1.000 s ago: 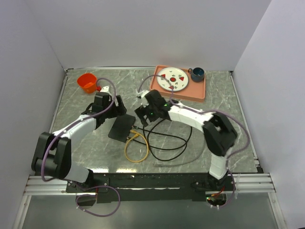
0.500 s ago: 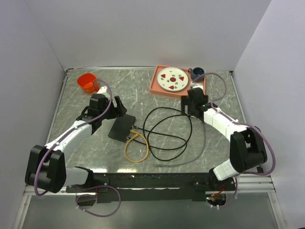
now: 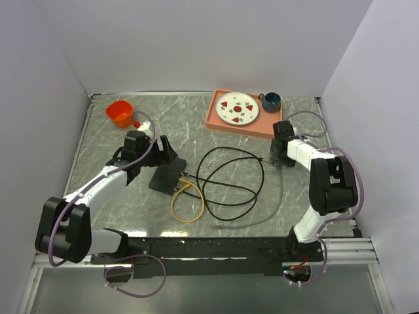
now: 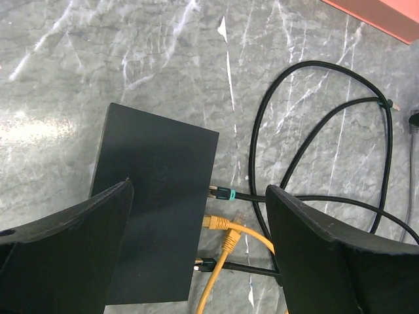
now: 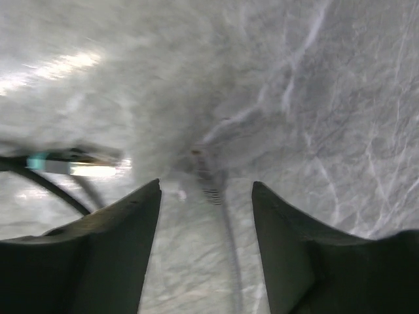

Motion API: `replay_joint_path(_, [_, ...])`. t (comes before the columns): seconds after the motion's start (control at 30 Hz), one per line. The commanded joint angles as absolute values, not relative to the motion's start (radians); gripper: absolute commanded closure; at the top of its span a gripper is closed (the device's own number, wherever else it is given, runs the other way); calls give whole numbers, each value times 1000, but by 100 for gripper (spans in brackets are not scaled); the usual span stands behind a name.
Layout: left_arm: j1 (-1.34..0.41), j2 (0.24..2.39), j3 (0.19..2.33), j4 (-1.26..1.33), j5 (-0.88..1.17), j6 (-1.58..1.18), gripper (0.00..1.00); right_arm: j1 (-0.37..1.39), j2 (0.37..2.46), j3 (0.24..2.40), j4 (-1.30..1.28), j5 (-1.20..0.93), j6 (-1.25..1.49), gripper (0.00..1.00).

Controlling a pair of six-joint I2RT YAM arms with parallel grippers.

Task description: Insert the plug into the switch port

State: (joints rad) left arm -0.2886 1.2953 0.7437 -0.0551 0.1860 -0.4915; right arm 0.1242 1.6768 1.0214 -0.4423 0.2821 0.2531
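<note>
The flat black box (image 3: 167,175) lies left of centre; in the left wrist view (image 4: 154,196) its narrow port side (image 4: 208,226) faces right. A teal-banded black plug (image 4: 224,193), a yellow plug (image 4: 216,222) and a black plug (image 4: 204,264) sit at that side. My left gripper (image 3: 160,154) hovers open and empty over the box (image 4: 200,190). My right gripper (image 3: 280,153) is open and empty at the right. A loose grey plug (image 5: 206,173) lies below, between its fingers, blurred. The grey cable (image 3: 272,196) trails toward the front.
A black cable (image 3: 232,176) loops across the centre, its free teal-banded end (image 5: 72,162) left of the right gripper. A yellow cable (image 3: 186,206) coils near the box. A salmon tray (image 3: 213,119) with a plate and blue cup stands at the back; an orange cup (image 3: 120,113) at back left.
My right arm has swung from beside the box across to the right side and now hangs over the grey cable's end. My left gripper has shifted slightly over the box.
</note>
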Motion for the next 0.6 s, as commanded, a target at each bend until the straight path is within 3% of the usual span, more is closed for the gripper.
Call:
replay_joint_path(0.0, [-288, 1287, 745, -20, 227, -494, 12, 60, 1704, 1054, -486, 213, 264, 40])
replay_joint_path(0.17, [-288, 1284, 768, -43, 239, -486, 13, 52, 1733, 1051, -495, 173, 253, 41])
replay_joint_path(0.23, [-288, 1281, 770, -44, 247, -488, 13, 52, 1759, 1061, -508, 150, 249, 46])
replay_joint_path(0.33, [-288, 1272, 778, -51, 253, -491, 13, 52, 1763, 1077, -508, 135, 232, 100])
replay_joint_path(0.57, [-288, 1243, 788, -78, 241, -486, 13, 54, 1724, 1126, -515, 135, 187, 100])
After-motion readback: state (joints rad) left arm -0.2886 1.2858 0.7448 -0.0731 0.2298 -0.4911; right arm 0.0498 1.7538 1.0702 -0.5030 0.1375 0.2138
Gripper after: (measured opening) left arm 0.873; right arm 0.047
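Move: The clear plug on the grey cable lies almost under my right hand, about 3 cm below it and some 1 cm to its right, with its head pointing away from me. The black cable's loose plug is about 6 cm to the left and 2 cm farther out than that hand; the pink tray's middle is roughly 20 cm ahead and 14 cm left of it. From my left hand the clear plug is about 40 cm to the right, roughly level fore and aft, and 12 cm down. I sink my right hand about 2 cm onto the clear plug, easing slightly back and right as the fingers tip a little steeper. Then I shut them from about two-thirds open and pinch the grey plug body just behind its clear head, drifting back left and forward by roughly 1 cm as they close. ##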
